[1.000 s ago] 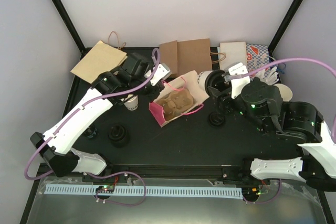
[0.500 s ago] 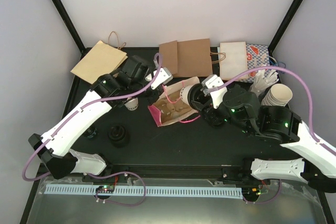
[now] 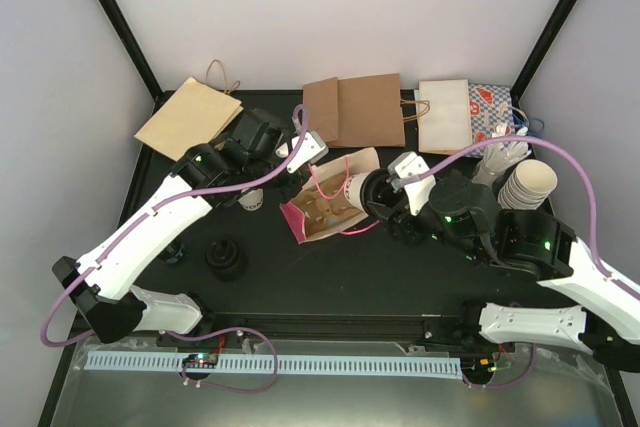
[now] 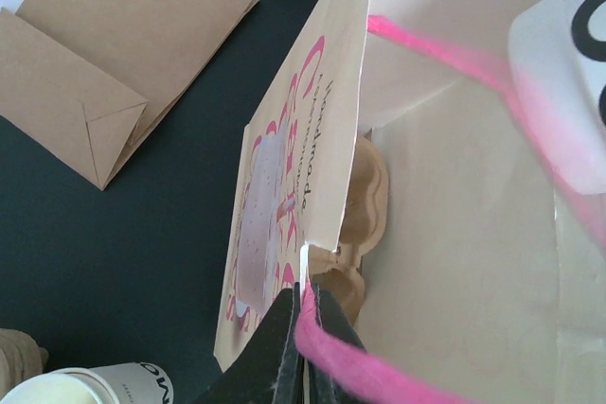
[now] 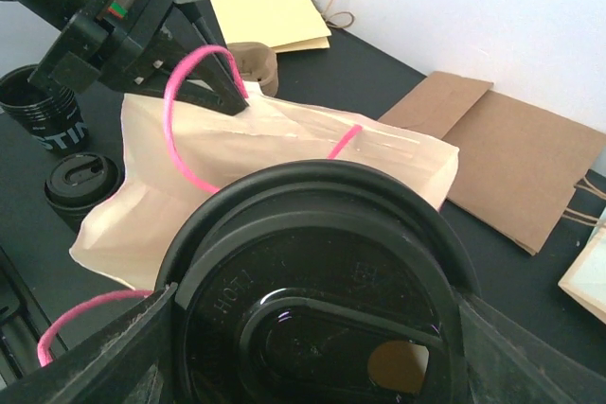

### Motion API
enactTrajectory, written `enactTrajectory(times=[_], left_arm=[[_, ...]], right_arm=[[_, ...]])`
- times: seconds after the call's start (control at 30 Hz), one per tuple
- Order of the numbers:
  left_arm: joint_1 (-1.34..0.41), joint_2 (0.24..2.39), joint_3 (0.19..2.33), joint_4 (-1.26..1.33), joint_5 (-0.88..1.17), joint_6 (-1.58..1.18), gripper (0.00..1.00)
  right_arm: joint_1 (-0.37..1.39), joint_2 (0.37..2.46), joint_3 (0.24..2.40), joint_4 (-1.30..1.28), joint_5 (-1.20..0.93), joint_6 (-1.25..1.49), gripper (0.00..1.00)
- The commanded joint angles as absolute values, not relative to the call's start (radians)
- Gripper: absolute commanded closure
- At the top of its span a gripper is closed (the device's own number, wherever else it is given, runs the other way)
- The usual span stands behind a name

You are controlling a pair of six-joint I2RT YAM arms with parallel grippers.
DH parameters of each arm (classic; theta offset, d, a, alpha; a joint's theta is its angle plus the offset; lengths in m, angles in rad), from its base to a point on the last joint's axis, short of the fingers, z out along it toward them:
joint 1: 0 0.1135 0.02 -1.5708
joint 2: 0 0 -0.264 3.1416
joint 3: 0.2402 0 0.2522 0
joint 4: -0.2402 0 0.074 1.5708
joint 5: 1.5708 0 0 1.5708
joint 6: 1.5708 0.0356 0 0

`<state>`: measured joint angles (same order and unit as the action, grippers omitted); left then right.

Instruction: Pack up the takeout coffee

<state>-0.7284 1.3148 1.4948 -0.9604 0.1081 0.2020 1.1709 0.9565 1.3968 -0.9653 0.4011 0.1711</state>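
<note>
The takeout coffee [image 3: 352,185] is a white cup with dark print and a black lid [image 5: 312,281]. My right gripper [image 3: 375,192] [image 5: 312,328] is clamped on it at the lid's sides and holds it tipped on its side at the mouth of the pale bag with pink print [image 3: 345,162] [image 5: 189,177] [image 4: 454,234]. My left gripper [image 3: 308,159] [image 4: 305,328] is shut on the bag's pink handle [image 4: 379,371] and holds the mouth up. A cardboard cup carrier [image 3: 325,209] [image 4: 365,196] lies inside the bag.
A small open white cup [image 3: 250,199] stands beside the left arm. Black lids [image 3: 225,257] sit front left. Flat brown bags [image 3: 355,107] [image 3: 185,115] and a white bag [image 3: 445,112] lie at the back. A stack of cream cups [image 3: 530,185] is at the right.
My right gripper has moved the lidded cup a little left and down at the bag's mouth. My left gripper has kept its hold on the pink handle.
</note>
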Motion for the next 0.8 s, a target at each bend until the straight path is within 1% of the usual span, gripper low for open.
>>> enactTrajectory(times=[0.0, 0.33, 0.47, 0.77], left_arm=[[-0.734, 1.292, 1.499, -0.936, 0.095, 0.206, 0.99], [-0.733, 1.297, 1.494, -0.931, 0.078, 0.193, 0.98], [-0.733, 1.298, 1.489, -0.915, 0.097, 0.206, 0.98], [-0.733, 1.323, 1.526, -0.915, 0.096, 0.245, 0.98]], right_arm=[[1.167, 0.912, 1.362, -0.959, 0.407, 0.207, 0.43], [1.168, 0.881, 1.275, -0.965, 0.393, 0.240, 0.43], [1.168, 0.899, 1.264, -0.957, 0.368, 0.233, 0.43], [1.169, 0.945, 1.240, -0.868, 0.273, 0.117, 0.44]])
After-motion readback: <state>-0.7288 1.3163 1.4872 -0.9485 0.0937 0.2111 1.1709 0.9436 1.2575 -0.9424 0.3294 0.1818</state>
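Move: The lidded coffee cup is already in the right hand. The open mouth of the pink-and-tan bag it is bound for centres about 8 cm to that hand's left, level fore-and-aft and some 8 cm lower. Inside, the cup carrier lies roughly 10 cm left, 4 cm back and 30 cm below; the flat brown bag is some 21 cm ahead, 4 cm left. From the left hand, pinching the bag's rim, the mouth's centre is about 7 cm right, 3 cm back and slightly below. The lidded cup, still gripped by its lid and slanting bottom-first to the left, is lowered by the right hand about 5 cm towards the bag's mouth and the carrier below. The hand drifts a centimetre or so right at first, then eases left over the last part of the descent, tipping about 5 degrees farther down. The left fingers stay shut on the bag's rim by the pink handle and hold it in place. ##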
